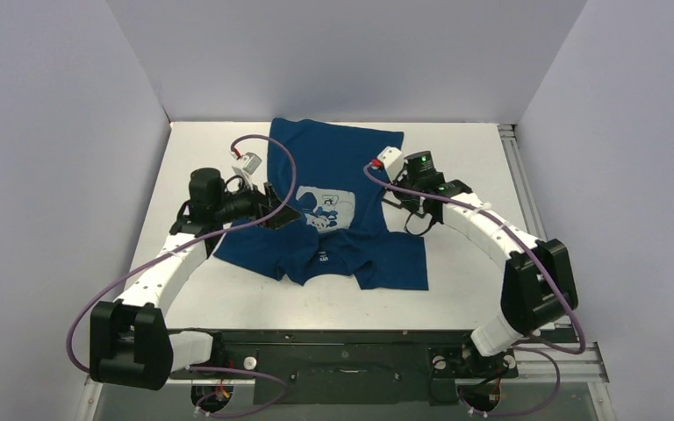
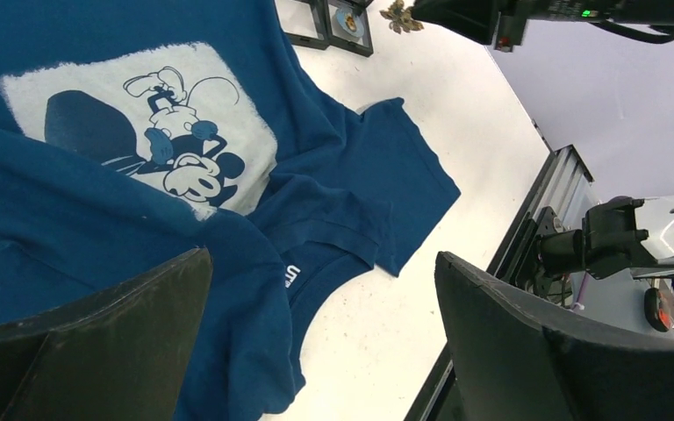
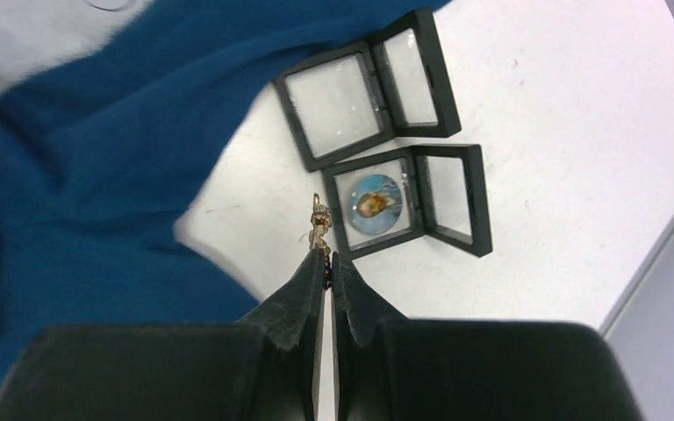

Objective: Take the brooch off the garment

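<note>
The garment (image 1: 333,167), a dark blue T-shirt with a pale cartoon-mouse print (image 2: 140,123), lies rumpled in the middle of the table. My left gripper (image 2: 323,263) hovers wide open over its left part, beside the print, with nothing between its fingers (image 2: 123,333). My right gripper (image 3: 327,259) is shut on the brooch (image 3: 319,224), a small gold piece sticking out past the fingertips. It holds it above the bare table, just right of the garment (image 3: 70,175). The brooch (image 2: 399,16) is clear of the cloth.
Two open black display boxes lie on the table right of the shirt. One box (image 3: 364,88) is empty and the other (image 3: 408,197) holds a round blue item. The table's right edge has a metal rail (image 1: 513,158). White walls stand close on three sides.
</note>
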`<state>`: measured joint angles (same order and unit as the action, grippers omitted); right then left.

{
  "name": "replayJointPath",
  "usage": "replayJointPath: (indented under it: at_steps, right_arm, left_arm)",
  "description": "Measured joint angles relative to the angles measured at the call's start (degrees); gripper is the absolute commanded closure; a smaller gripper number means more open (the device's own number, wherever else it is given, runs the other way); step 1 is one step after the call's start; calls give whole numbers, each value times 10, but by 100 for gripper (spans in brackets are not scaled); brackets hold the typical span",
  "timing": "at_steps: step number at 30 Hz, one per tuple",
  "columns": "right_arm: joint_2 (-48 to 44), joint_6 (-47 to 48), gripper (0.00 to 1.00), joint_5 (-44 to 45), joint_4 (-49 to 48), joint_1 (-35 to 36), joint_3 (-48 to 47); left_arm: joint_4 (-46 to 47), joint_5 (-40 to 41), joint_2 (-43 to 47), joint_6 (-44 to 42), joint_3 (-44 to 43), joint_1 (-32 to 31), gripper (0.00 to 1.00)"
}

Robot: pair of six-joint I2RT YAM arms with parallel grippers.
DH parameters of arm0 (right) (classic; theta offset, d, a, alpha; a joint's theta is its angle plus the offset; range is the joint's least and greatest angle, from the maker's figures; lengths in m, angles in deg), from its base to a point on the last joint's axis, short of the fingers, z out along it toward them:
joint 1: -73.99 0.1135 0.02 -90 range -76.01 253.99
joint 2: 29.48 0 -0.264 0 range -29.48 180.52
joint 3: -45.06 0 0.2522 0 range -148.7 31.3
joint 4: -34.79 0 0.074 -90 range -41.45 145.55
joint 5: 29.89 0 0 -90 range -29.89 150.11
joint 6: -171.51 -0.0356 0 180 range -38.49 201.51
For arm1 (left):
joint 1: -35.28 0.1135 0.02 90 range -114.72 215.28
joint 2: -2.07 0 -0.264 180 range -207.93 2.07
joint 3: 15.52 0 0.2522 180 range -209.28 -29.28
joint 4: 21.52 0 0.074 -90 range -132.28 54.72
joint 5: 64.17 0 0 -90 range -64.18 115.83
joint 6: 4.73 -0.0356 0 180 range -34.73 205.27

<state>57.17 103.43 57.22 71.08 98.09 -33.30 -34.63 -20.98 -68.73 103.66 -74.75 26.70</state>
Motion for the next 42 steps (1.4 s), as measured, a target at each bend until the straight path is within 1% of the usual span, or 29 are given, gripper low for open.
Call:
replayJointPath:
  at_steps: [8, 17, 39, 42]
  right_arm:
    - [104, 55, 100, 66, -35, 5, -41]
    - [188, 89, 100, 100, -65, 11, -111]
    - [284, 137, 100, 141, -99, 12, -145]
    - [292, 140, 97, 143, -99, 14, -146]
  left_arm:
    - [-27, -1, 5, -21, -13, 2, 4]
    - [-35, -6, 9, -21, -18, 5, 4]
    - [-42, -34, 7, -21, -22, 13, 4]
    - [-45, -34, 5, -21, -22, 13, 4]
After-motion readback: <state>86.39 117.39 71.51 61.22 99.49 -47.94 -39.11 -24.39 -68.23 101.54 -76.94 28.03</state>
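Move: The brooch is already pinched in the right hand. The empty open case's tray lies about 9 cm ahead of that hand, a centimetre left and some 13 cm below. The badge's tray is about 6 cm ahead and 5 cm right, and the garment's printed patch about 4 cm ahead and 18 cm left, both as low. From the left hand, the empty tray is roughly 15 cm ahead, 24 cm right and 19 cm below. The right hand carries the pinched brooch about 10 cm forward and 9 cm down towards the empty tray, tilting. ##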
